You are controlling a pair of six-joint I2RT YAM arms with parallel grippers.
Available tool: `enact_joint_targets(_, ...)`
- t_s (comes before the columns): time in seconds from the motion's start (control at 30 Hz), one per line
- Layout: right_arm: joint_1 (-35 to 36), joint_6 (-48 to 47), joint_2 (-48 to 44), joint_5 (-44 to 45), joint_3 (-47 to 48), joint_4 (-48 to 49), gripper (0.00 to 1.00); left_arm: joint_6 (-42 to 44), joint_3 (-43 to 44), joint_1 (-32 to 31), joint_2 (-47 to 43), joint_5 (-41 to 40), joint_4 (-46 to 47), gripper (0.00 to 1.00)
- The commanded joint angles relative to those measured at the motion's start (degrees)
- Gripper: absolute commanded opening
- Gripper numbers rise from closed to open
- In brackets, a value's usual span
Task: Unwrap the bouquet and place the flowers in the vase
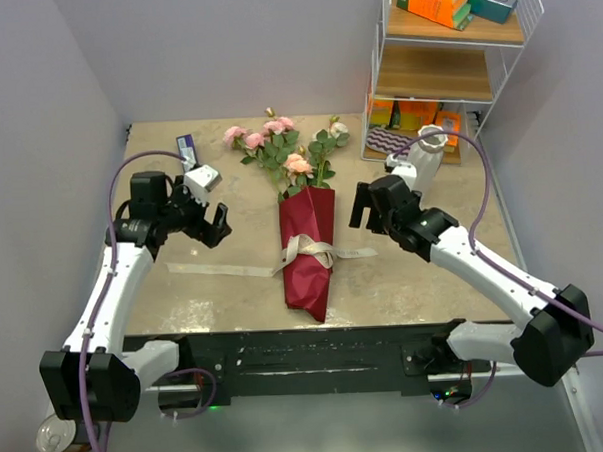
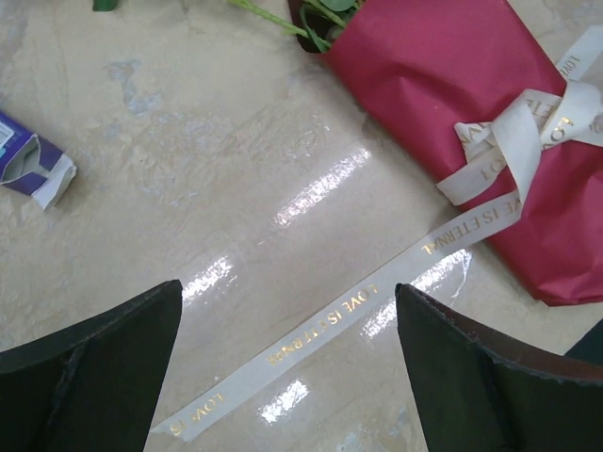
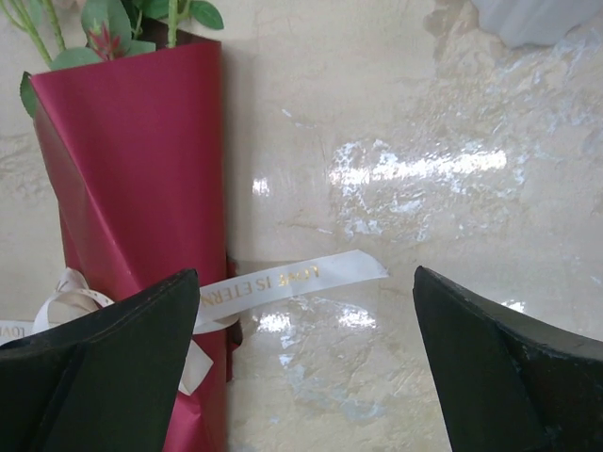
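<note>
The bouquet (image 1: 306, 248) lies in the middle of the table, a dark maroon paper cone with its tip toward the arms and a cream ribbon (image 1: 310, 250) tied round it. Pink and cream flowers (image 1: 278, 145) with green leaves stick out of its far end. My left gripper (image 1: 218, 224) hangs open to the left of the cone, over the long ribbon tail (image 2: 377, 299). My right gripper (image 1: 364, 204) hangs open to the right of the cone (image 3: 141, 160), above the short tail (image 3: 292, 280). The white ribbed vase (image 1: 428, 150) is behind the right gripper, its edge (image 3: 542, 19) showing.
A white wire rack (image 1: 455, 74) holding colourful boxes stands at the back right, just behind the vase. A small blue and white carton (image 1: 189, 151) (image 2: 33, 169) lies at the back left. Pale grey walls close in the table on the left, right and far sides.
</note>
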Motion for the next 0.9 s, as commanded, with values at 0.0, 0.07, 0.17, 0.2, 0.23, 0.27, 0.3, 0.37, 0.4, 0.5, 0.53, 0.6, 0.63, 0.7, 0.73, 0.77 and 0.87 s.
enact_joint_targets(0.0, -0.1, 4.5, 1.2, -3.6, -2.2, 3.8, 0.99, 5.5, 1.9, -1.6, 1.3, 7.1, -3.7, 1.00)
enact_joint_targets(0.07, 0.0, 5.8, 3.5, -5.4, -3.0, 4.0, 0.99, 8.5, 1.7, -3.2, 2.1, 10.0, -5.4, 1.00)
enact_joint_targets(0.17, 0.0, 10.4, 6.5, -7.1, -5.2, 4.3, 0.99, 11.6, 0.4, -6.1, 3.3, 12.6, -6.1, 1.00)
enact_joint_targets(0.2, 0.0, 12.0, 7.1, -7.1, -5.8, 5.4, 0.99, 12.2, 0.0, -7.1, 3.7, 12.8, -6.1, 1.00)
enact_joint_targets(0.23, 0.0, 12.8, 7.5, -7.3, -7.0, 5.9, 0.98, 13.2, -0.3, -9.3, 4.0, 12.3, -6.0, 1.00)
enact_joint_targets(0.27, 0.0, 13.7, 8.1, -7.3, -7.5, 6.5, 0.98, 13.6, -0.8, -10.6, 4.9, 11.8, -5.5, 1.00)
enact_joint_targets(0.3, 0.0, 15.0, 8.4, -7.3, -8.0, 7.6, 0.98, 13.8, -1.0, -12.0, 5.6, 11.2, -5.4, 1.00)
enact_joint_targets(0.37, -0.1, 15.9, 8.6, -7.7, -9.2, 8.7, 0.98, 14.2, -1.0, -15.8, 7.7, 9.2, -4.7, 1.00)
enact_joint_targets(0.4, 0.0, 16.0, 8.7, -7.5, -9.5, 9.2, 0.98, 14.2, -1.0, -16.7, 8.5, 8.9, -4.4, 1.00)
enact_joint_targets(0.5, 0.0, 16.2, 8.7, -6.3, -10.1, 8.5, 0.98, 14.2, -0.8, -19.6, 11.9, 7.3, -2.9, 1.00)
enact_joint_targets(0.53, 0.0, 16.4, 8.5, -6.0, -10.2, 7.9, 0.98, 14.2, -0.9, -20.4, 13.6, 6.8, -2.3, 1.00)
enact_joint_targets(0.6, 0.0, 17.4, 7.8, -5.1, -10.2, 6.1, 0.99, 14.1, -1.4, -22.1, 14.9, 6.1, -0.2, 1.00)
enact_joint_targets(0.63, 0.0, 17.7, 7.4, -4.9, -10.5, 5.7, 0.99, 14.3, -1.6, -22.7, 15.9, 4.4, 1.4, 1.00)
enact_joint_targets(0.7, -0.1, 19.3, 6.1, -5.7, -10.9, 5.0, 0.99, 14.6, -2.5, -24.3, 17.0, 2.9, 3.3, 1.00)
enact_joint_targets(0.73, -0.1, 20.1, 5.5, -6.3, -11.6, 5.2, 0.99, 14.9, -2.6, -24.6, 18.2, 1.8, 4.5, 1.00)
enact_joint_targets(0.77, -0.1, 22.0, 5.4, -6.8, -11.9, 5.5, 0.99, 15.3, -2.5, -24.9, 18.9, 1.5, 4.9, 1.00)
enact_joint_targets(0.87, -0.1, 26.1, 4.8, -8.0, -12.7, 6.3, 0.99, 16.2, -2.7, -25.5, 21.5, 0.8, 7.0, 1.00)
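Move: For my left hand, the ribbon's left tail, where it leaves the wrap, lies about 12 cm to the right, 6 cm back and 19 cm below. The bow is some 18 cm right and roughly 1 cm back of that hand. For my right hand, the ribbon's right tail is about 17 cm below, 2 cm left and 2 cm back; the bow is roughly 12 cm left and 2 cm back, the vase about 12 cm right and 10 cm ahead. I swing my left hand right, about 12 cm, while it sinks nearly as far and draws back some, to bring it over the left tail beside the wrap, wrist turning roughly 35 degrees clockwise. My right hand drops about 10 cm towards the right tail, drawing back slightly and tipping its fingers down, then hovers. Both grippers stay wide open. ##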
